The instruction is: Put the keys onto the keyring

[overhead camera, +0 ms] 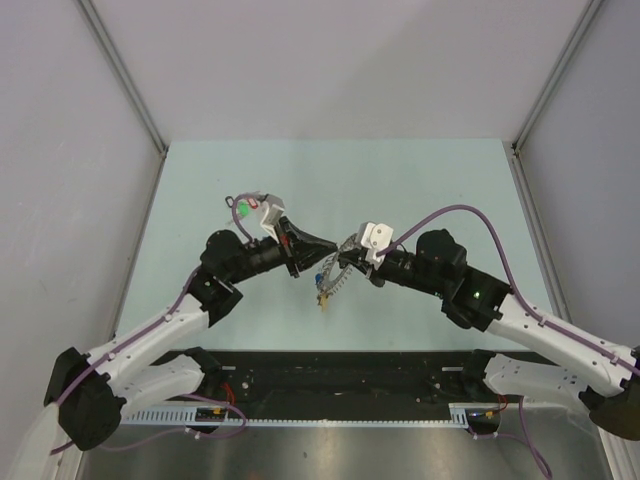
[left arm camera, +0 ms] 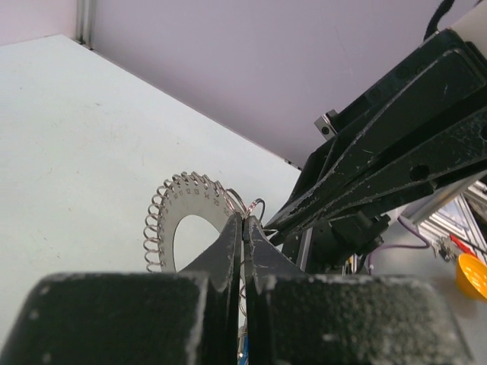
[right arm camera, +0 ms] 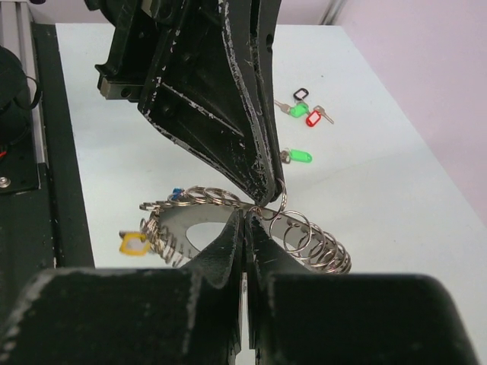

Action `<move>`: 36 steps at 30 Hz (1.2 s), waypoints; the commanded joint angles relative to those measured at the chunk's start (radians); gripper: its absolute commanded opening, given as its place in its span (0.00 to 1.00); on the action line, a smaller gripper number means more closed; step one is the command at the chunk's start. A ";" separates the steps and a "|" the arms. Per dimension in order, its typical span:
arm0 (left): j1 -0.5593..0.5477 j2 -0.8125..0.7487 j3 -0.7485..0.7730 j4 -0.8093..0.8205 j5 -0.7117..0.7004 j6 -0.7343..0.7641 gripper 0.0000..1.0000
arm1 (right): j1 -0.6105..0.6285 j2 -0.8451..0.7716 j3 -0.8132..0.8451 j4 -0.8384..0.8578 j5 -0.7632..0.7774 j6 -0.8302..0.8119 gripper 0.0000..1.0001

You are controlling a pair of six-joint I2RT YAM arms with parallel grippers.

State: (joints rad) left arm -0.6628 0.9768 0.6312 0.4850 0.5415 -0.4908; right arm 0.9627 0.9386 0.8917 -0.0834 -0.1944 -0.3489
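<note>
The keyring [overhead camera: 336, 276] is a flat silvery ring edged with wire loops, held above the table's middle between both arms. My right gripper [right arm camera: 246, 214] is shut on the flat inner rim of the keyring [right arm camera: 304, 232]. My left gripper [left arm camera: 244, 219] is shut on a small wire loop at the edge of the keyring [left arm camera: 190, 199], tip to tip with the right gripper [left arm camera: 275, 223]. A yellow tag [right arm camera: 133, 243] and a blue tag [right arm camera: 176, 194] hang from the ring's loops. Loose keys [right arm camera: 304, 112] with black, green and red tags lie on the table.
Another green-tagged key [right arm camera: 297, 157] lies on the table nearer the ring. In the top view the loose keys [overhead camera: 245, 208] lie behind the left arm. Grey walls enclose the pale table [overhead camera: 420, 180] on three sides; a black rail [overhead camera: 340, 370] runs along the near edge.
</note>
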 commanded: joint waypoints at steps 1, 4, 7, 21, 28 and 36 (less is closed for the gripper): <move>-0.004 -0.050 -0.014 0.138 -0.101 -0.042 0.00 | 0.022 0.009 -0.002 0.056 -0.011 0.018 0.00; -0.004 -0.066 -0.019 0.110 -0.109 -0.020 0.00 | 0.012 -0.001 0.001 0.044 -0.016 0.004 0.00; -0.003 -0.075 -0.019 0.064 -0.112 0.009 0.08 | -0.007 0.002 0.029 0.007 -0.034 -0.012 0.00; 0.118 -0.098 0.057 -0.187 0.162 0.269 0.46 | -0.088 0.062 0.176 -0.202 -0.201 -0.128 0.00; 0.120 -0.010 0.185 -0.449 0.321 0.468 0.65 | -0.101 0.085 0.208 -0.240 -0.235 -0.148 0.00; 0.117 0.039 0.205 -0.516 0.336 0.549 0.72 | -0.104 0.098 0.227 -0.246 -0.260 -0.151 0.00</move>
State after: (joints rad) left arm -0.5488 1.0039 0.8032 0.0216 0.8288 -0.0166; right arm 0.8619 1.0397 1.0584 -0.3611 -0.4213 -0.4885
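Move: Pinched between both hands' shut fingertips, the keyring hangs with its middle about 4 cm below the left hand, 2 cm back and 1 cm to the right. From the left hand, its blue tag is some 4 cm back, 1 cm left and 6 cm down; the yellow tag is 6 cm back, 1 cm left and 8 cm down. The loose green key lies on the table about 22 cm ahead, 15 cm left and far below. For the right hand, the keyring's middle is about level fore and aft, 1 cm left and 4 cm below. Letting go of the coil, the left hand opens its fingers from shut to about two thirds and draws off some 3 cm to its left, rising slightly at first. It then dips about 3 cm and comes a little forward-to-back and rightward again, rolling and turning some 20 degrees. The right hand stays shut on the coil, sinking about 1.5 cm as it turns slightly. ##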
